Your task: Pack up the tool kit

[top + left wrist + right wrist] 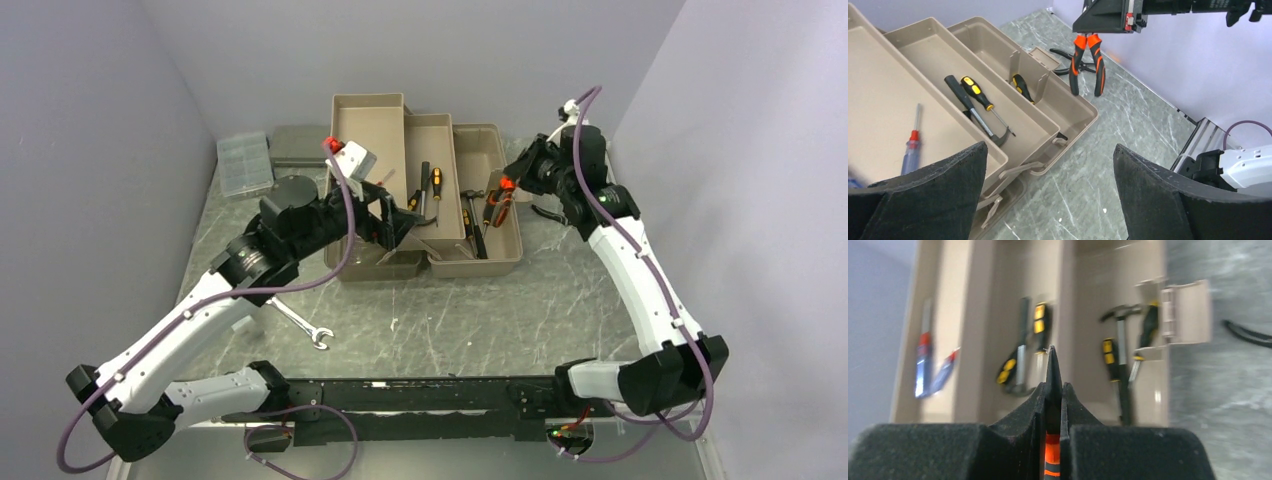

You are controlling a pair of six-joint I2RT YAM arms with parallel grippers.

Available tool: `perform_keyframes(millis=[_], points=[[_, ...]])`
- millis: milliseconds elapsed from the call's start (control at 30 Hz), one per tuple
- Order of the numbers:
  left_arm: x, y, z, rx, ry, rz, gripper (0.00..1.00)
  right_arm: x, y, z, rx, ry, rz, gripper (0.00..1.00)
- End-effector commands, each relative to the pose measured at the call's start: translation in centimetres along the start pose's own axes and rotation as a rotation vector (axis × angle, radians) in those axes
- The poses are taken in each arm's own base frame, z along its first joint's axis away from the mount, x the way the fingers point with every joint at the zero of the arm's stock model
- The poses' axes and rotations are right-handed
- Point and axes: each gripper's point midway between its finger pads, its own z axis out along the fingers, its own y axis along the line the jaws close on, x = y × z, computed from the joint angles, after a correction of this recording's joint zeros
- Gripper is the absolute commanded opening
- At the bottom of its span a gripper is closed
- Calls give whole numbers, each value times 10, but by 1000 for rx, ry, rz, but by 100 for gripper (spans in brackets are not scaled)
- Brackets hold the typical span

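The taupe toolbox [368,100] lies open at the back of the table with its trays folded out. A red-and-blue screwdriver [912,150] is in the left tray, and a hammer [973,110] and a yellow-handled screwdriver [977,92] are in the middle one. My right gripper [512,180] is shut on orange-handled pliers [497,207] and holds them over the box's right edge. In the right wrist view the pliers' [1053,367] nose sticks out past the pads. My left gripper [1049,147] stands open and empty over the box's near corner.
A metal wrench [300,322] lies on the marble table near the left arm. Black pliers [548,212] lie right of the toolbox. A flat grey case [298,145] and a clear organiser box [244,165] sit at the back left. Walls close in on both sides.
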Motion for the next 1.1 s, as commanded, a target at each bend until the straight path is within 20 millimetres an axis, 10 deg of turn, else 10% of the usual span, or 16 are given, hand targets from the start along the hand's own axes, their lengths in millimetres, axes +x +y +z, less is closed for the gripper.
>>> perform_keyframes(millis=[0, 333, 600, 667, 767, 1067], points=[[-7, 7, -22, -49, -34, 20, 95, -16, -42, 7, 189, -16, -109, 0], [25, 30, -63, -162, 17, 36, 96, 29, -78, 96, 193, 211, -103, 0], [33, 43, -88, -239, -9, 45, 98, 48, -66, 169, 44, 322, -30, 0], [31, 44, -91, -245, -15, 53, 99, 47, -59, 182, 0, 338, -8, 14], [30, 47, -94, -262, -13, 63, 99, 32, -54, 185, 16, 320, -10, 62], [34, 50, -101, -271, -20, 80, 99, -31, -78, 131, 202, 170, -70, 62]])
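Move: Below the right hand, which holds the pliers by their jaws, their place in the toolbox's bottom compartment is about 7 cm ahead, 5 to the left and 28 down; the hammer lies about 2 ahead and 3 left, the black-yellow screwdriver about 5 ahead and 1 left. From the empty left hand the big wrench is roughly 20 cm left, 10 back and 37 below; the small blue screwdriver is about 16 ahead, 5 left and 22 below. Sinking about 18 cm into the open box while reaching forward and tipping its fingers down, the right hand first edges right, then swings back left; it opens near the bottom, lets go of the pliers, and lifts about 5 cm, still going forward. Meanwhile the open left hand draws some 10 cm left, a little back and down, towards the wrench, turning slightly counter-clockwise. ##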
